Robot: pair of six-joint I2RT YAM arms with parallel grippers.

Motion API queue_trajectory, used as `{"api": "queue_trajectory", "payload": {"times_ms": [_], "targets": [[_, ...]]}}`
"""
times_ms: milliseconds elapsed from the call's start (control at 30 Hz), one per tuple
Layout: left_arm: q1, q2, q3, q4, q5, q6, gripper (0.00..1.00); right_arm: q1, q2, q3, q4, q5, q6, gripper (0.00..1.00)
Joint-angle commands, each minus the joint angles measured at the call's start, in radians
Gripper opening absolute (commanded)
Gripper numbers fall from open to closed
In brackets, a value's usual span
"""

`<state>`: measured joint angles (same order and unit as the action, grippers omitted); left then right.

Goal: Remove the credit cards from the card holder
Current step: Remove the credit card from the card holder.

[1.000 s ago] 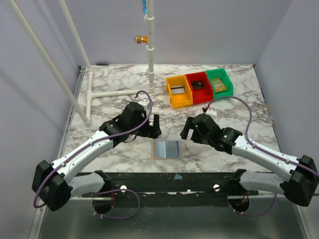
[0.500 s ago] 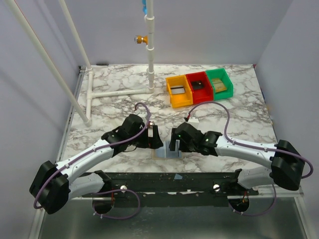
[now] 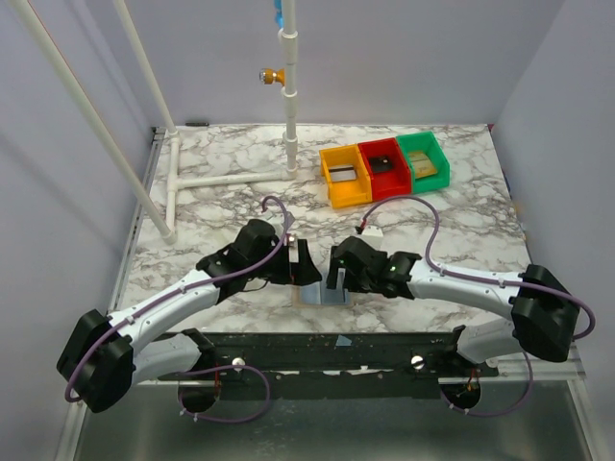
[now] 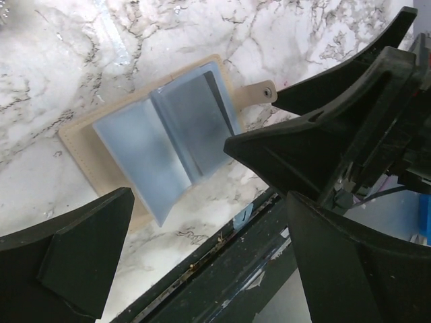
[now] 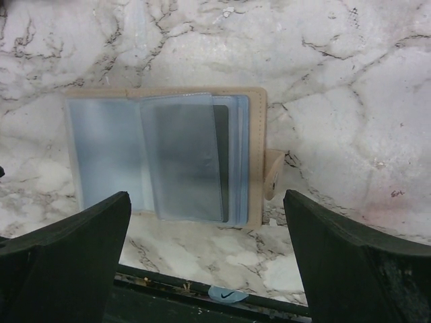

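Observation:
The card holder (image 5: 108, 158) lies open flat on the marble by the table's front edge: a beige cover with grey-blue clear sleeves (image 4: 145, 151) and a snap tab (image 5: 273, 176). A grey card with a dark edge (image 5: 221, 161) shows inside the top right sleeve. In the top view both grippers hang over the holder (image 3: 323, 293) and hide part of it. My left gripper (image 3: 306, 271) (image 4: 209, 222) stands open above its left side. My right gripper (image 3: 333, 276) (image 5: 205, 225) stands open above its right side. Neither one holds anything.
Yellow (image 3: 345, 175), red (image 3: 382, 168) and green (image 3: 424, 159) bins stand at the back right. A white pipe frame (image 3: 207, 181) lies at the back left. The black front rail (image 5: 202, 296) runs just below the holder, with a small blue sticker (image 5: 225, 295) on it.
Both arms have come in over the holder; the right one swung left and toward the front edge. In the top view the holder went from fully visible to partly covered. Both grippers stayed open.

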<state>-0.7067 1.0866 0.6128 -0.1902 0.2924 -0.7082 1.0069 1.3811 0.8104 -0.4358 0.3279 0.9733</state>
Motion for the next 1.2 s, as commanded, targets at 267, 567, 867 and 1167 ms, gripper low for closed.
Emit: {"api": "queue_trajectory", "payload": {"times_ms": [267,567,867,1167], "targets": [[-0.078,0.131,0.129,0.055,0.052,-0.038,0.99,-0.011,0.009,-0.078,-0.015,0.098,0.051,0.98],[-0.115,0.345,0.210,0.149,0.118,-0.120,0.99,-0.052,-0.123,-0.176,-0.033,0.127,0.109,0.99],[-0.138,0.478,0.262,0.185,0.158,-0.134,0.99,-0.053,-0.153,-0.221,-0.007,0.105,0.132,0.99],[-0.140,0.528,0.206,0.186,0.099,-0.166,0.99,-0.053,-0.190,-0.278,0.065,0.082,0.158,0.99]]}}
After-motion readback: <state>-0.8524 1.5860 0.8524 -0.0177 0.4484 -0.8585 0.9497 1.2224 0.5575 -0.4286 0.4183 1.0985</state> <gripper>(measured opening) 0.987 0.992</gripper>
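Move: The credit card, in the card holder's right-hand sleeve, lies about 8 cm to the right of the left hand, 1 cm ahead and some 9 cm below it. The open card holder's middle is around 5 cm to the right and 1 cm ahead; its snap strap is 13 cm to the right, level with the hand. From the right hand the card is about 2 cm to the left, 1 cm ahead and 5 cm down. Rightward, both wide-open grippers shift together: the left travels about 10 cm across the card holder to its right-hand sleeve, rising slightly before sinking, its fingers tipping some 15 degrees more steeply down as it turns a little clockwise. The right clears the way, moving some 7 cm right and 4 cm down, away from the card and out past the strap. ##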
